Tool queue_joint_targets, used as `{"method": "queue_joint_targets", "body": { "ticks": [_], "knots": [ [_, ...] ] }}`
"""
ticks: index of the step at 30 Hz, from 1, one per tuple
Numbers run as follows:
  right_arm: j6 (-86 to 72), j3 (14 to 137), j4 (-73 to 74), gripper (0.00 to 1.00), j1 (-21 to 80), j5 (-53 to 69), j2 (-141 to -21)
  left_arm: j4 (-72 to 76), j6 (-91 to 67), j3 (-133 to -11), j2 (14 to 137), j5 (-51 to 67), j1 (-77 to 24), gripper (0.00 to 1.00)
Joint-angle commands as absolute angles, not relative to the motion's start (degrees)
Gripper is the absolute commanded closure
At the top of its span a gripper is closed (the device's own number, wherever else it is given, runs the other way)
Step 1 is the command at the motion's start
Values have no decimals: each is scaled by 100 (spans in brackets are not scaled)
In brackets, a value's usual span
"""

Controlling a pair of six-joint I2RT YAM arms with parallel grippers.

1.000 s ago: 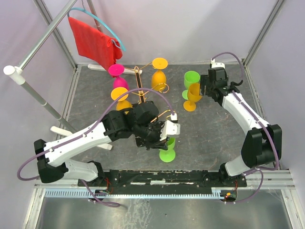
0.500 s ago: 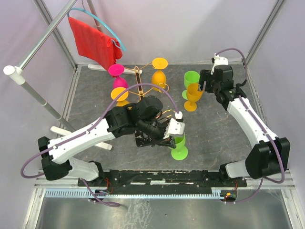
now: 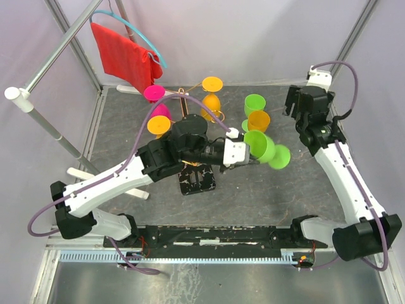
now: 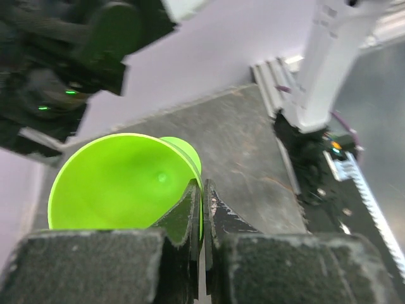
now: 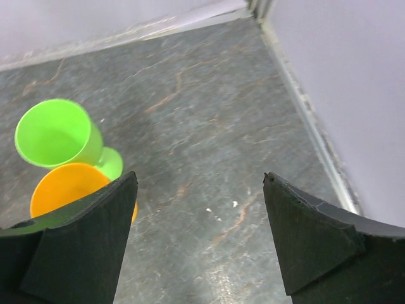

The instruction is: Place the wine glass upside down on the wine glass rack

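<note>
In the top view my left gripper (image 3: 245,152) holds a green wine glass (image 3: 264,147) in the air, tipped on its side with its foot pointing right. The left wrist view shows the jaws (image 4: 204,188) shut on the rim of its bowl (image 4: 120,183). The wine glass rack, gold wire (image 3: 184,104) on a black marbled base (image 3: 197,180), stands left of the held glass, partly hidden by the arm. A pink glass (image 3: 154,94) and two orange glasses (image 3: 212,85) hang on it upside down. My right gripper (image 5: 199,177) is open and holds nothing, at the back right.
A green glass (image 3: 255,104) and an orange glass (image 3: 259,120) stand upright just behind the held glass; the right wrist view shows the same green glass (image 5: 54,133) and orange glass (image 5: 63,187) at its left. A red cloth on a hanger (image 3: 126,56) hangs from a rail at the back left.
My left arm lifted the green glass off the table near the rack's base, swung it right and back, and tipped it sideways. My right arm drew back from the standing glasses toward the back right corner.
</note>
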State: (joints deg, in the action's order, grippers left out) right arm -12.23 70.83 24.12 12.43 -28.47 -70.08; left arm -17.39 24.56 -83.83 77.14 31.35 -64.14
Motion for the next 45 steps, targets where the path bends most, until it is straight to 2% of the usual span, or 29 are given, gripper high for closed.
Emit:
{"method": "queue_joint_targets", "body": {
  "ticks": [1,8,12,16,21,24,32,36,45],
  "knots": [
    [-1225,7525,2682,12,1222,-4080,-6629,-507,2836,-8849,7989,2193,-6228,97],
    [-1063,7620,2714,10,1217,-4562,-6254,236,2122,-9525,8683,2731,-4933,97],
    [-1311,7901,2779,10,1223,-4013,-6139,807,1882,-9756,8986,2912,-4380,97],
    [-2023,7935,2410,11,1222,-2653,-5917,1721,1599,-9469,9044,2977,-4093,97],
    [-3635,7569,1244,12,1216,-817,-5832,3244,1284,-8764,8992,2980,-4017,97],
    [-4634,7114,233,11,1222,-182,-5895,3777,1158,-8591,9003,2959,-4016,97],
    [-6551,6329,-1968,12,1226,283,-6165,5483,735,-7764,8892,2713,-4016,97],
    [-7183,6184,-2815,11,1224,381,-6336,5824,619,-7571,8835,2754,-4017,97],
    [-8023,6275,-3421,15,1264,639,-6753,6456,541,-7289,8823,2663,-4014,97]
  ]
}}
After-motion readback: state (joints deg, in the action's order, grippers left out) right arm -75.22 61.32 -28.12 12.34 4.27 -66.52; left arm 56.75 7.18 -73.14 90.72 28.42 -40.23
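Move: The left gripper holds the green wine glass by its rim, foot pointing right. From this hand the open right gripper is about 25 cm ahead, 19 cm to the right and some 8 cm lower; the rack is 13 cm ahead, 16 cm left; the standing orange glass is 22 cm ahead, 4 cm right, and the standing green glass 6 cm beyond it. From the right gripper, the held green glass lies about 23 cm back, 13 cm left and 8 cm above. Keep the rim pinched and swing the left gripper about 20 cm forward in a quick arc, rising as you go, then tip the glass so its foot comes up towards the right gripper. Ease the right gripper briefly back and right, then bring it up and left to the foot and stem, rolling it some 75 degrees, left side up, with jaws wide open. ##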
